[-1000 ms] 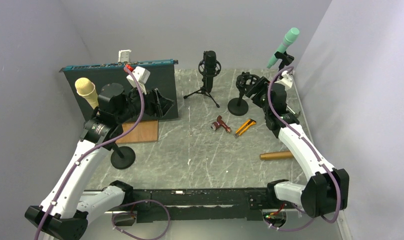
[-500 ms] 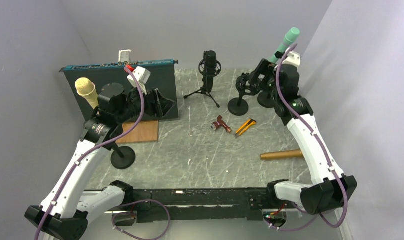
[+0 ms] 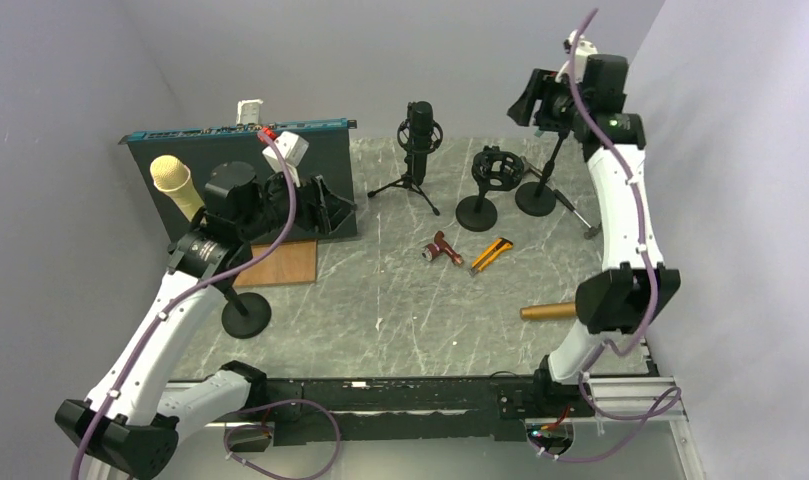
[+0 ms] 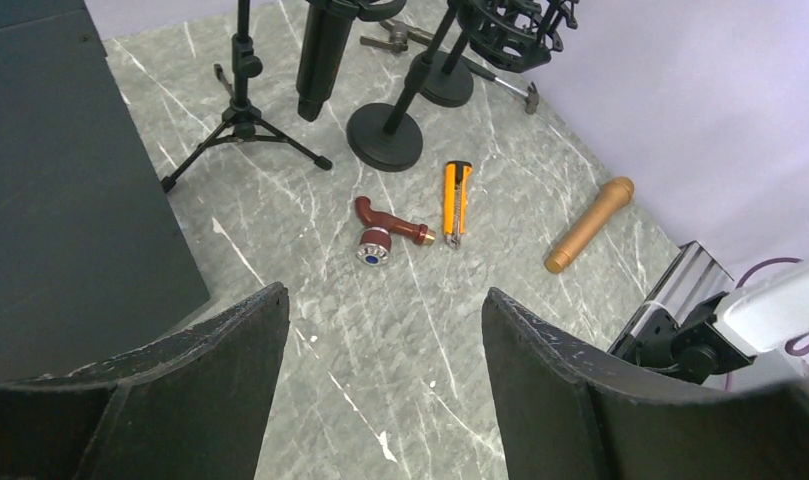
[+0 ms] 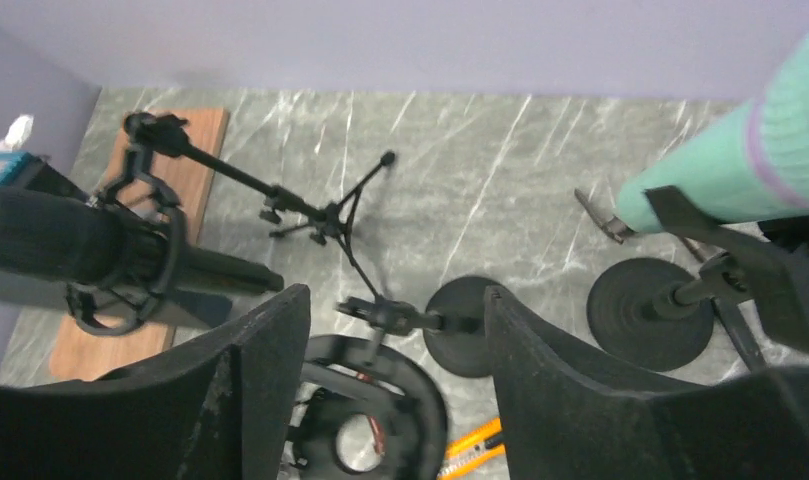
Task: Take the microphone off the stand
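A mint-green microphone [image 5: 755, 165] sits tilted in a clip on a round-based stand [image 5: 648, 305] at the back right. In the top view my raised right arm hides the microphone and only its stand [image 3: 536, 196] shows. My right gripper [image 3: 540, 95] [image 5: 395, 295] is open and empty, high up, just left of the microphone and apart from it. My left gripper [image 3: 325, 205] [image 4: 380, 295] is open and empty at the left, in front of a dark box. A cream microphone [image 3: 172, 180] stands on a stand behind my left arm.
A black microphone on a tripod [image 3: 420, 125] stands at the back middle, an empty shock-mount stand [image 3: 492, 172] to its right. An orange utility knife [image 3: 490, 255], a red-brown fitting [image 3: 442, 250], a wooden dowel [image 3: 555, 311] and a hammer [image 3: 580, 215] lie on the table. The dark box [image 3: 230, 160] and a wooden board [image 3: 280, 265] are at the left.
My right arm has risen from beside the shock-mount stand up to the green microphone's height and now hides it in the top view. My left arm has shifted only slightly.
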{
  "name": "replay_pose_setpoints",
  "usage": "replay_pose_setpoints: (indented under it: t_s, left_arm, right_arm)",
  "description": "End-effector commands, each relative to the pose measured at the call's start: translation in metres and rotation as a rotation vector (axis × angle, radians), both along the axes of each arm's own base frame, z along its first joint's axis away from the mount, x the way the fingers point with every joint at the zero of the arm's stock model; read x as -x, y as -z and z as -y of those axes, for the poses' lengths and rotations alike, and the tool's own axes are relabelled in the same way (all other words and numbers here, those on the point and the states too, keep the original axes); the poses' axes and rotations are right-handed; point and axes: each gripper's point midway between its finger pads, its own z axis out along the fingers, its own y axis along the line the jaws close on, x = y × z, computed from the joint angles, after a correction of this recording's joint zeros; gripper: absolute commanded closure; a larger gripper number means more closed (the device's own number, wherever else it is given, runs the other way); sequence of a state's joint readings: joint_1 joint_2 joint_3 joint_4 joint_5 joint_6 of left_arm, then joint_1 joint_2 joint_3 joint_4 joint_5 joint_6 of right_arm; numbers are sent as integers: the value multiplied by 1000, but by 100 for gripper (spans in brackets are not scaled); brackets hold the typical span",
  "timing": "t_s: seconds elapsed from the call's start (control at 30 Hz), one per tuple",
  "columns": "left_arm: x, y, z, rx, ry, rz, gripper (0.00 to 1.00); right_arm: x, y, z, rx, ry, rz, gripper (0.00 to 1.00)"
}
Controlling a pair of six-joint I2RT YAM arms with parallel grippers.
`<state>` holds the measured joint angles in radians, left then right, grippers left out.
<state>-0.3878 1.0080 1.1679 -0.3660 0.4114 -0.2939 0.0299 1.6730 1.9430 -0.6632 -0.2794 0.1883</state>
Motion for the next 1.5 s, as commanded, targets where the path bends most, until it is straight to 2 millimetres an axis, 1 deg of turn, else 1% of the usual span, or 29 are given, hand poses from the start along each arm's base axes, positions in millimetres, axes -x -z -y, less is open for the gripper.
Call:
replay_pose_setpoints:
  t_s: [0.0, 0.1, 0.17, 0.23, 0.3, 0.37, 0.43, 0.5, 0.57, 0.63, 0.7, 0.77, 0.83, 0.93, 0.97, 1.0, 1.07, 1.1, 1.23, 1.33, 1.47]
  left_arm:
    - [2, -20, 11, 38, 61, 44, 26]
    - [1, -16, 16, 40, 79, 29, 26]
    - [1, -15, 18, 41, 90, 25, 27]
    - [2, -13, 21, 40, 107, 22, 27]
    - [1, -11, 26, 40, 122, 21, 27]
    - [1, -9, 32, 26, 134, 13, 27]
    - [1, -11, 38, 9, 137, 10, 27]
    - [4, -25, 43, 14, 152, 24, 27]
    - [6, -38, 48, 24, 158, 29, 27]
    - [8, -53, 53, 44, 165, 35, 26]
    - [12, -65, 59, 63, 191, 50, 26]
    - [12, -71, 64, 64, 205, 67, 26]
    - [12, -68, 66, 46, 216, 69, 26]
    - [13, -57, 64, 7, 214, 67, 27]
    - [14, -51, 63, -9, 211, 67, 26]
    - [14, -46, 61, -26, 203, 69, 26]
    - [15, -39, 58, -57, 184, 80, 26]
    - [14, -35, 57, -73, 172, 82, 26]
    - [21, -26, 64, -100, 210, 73, 27]
    - [27, -24, 69, -115, 235, 72, 27]
    - [31, -24, 70, -123, 239, 81, 27]
  right_arm:
    - [15, 18, -6, -165, -253, -149, 37]
    - [13, 36, -12, -206, -318, -193, 39]
    - [13, 43, -16, -226, -345, -205, 40]
    - [14, 41, -21, -250, -370, -187, 38]
    - [15, 39, -23, -268, -374, -173, 35]
    - [14, 39, -22, -268, -353, -174, 34]
    - [16, 37, -20, -244, -328, -160, 33]
    - [16, 34, -15, -218, -295, -143, 30]
    - [16, 33, -10, -193, -271, -138, 29]
    - [15, 36, -6, -173, -235, -148, 31]
    - [17, 36, -8, -164, -236, -144, 34]
    - [18, 36, -14, -134, -235, -128, 37]
    - [21, 35, -25, -93, -245, -116, 38]
    - [17, 38, -21, -55, -218, -136, 40]
    - [15, 36, -19, -49, -207, -141, 42]
    - [12, 37, -17, -40, -194, -151, 47]
    - [12, 40, -27, -28, -213, -177, 53]
    - [11, 41, -28, -20, -217, -185, 54]
    - [9, 51, -31, 22, -216, -219, 54]
    - [8, 59, -31, 29, -226, -250, 54]
    - [8, 73, -26, 50, -202, -298, 53]
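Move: The right hand hangs open and empty above the empty shock-mount holder. Its ring lies about 17 cm below, 3 cm to the left and 2 cm farther out. The green microphone is roughly 10 cm to this hand's right and 6 cm ahead at hand height; the black microphone is some 20 cm to its left, 4 cm ahead and 18 cm lower. From the left hand, the holder lies about 31 cm right, 21 cm ahead and 16 cm lower. Lower the right gripper about 7 cm towards the empty shock-mount holder, swinging briefly right, then back left to finish some 4 cm left of its start. Tip the fingers down and turn them counter-clockwise about 15 degrees each, narrowing them to roughly half open. Carry the empty, open left gripper 7 cm right, drawing back slightly, dipping, rising, then sinking nearly level as it turns clockwise. ##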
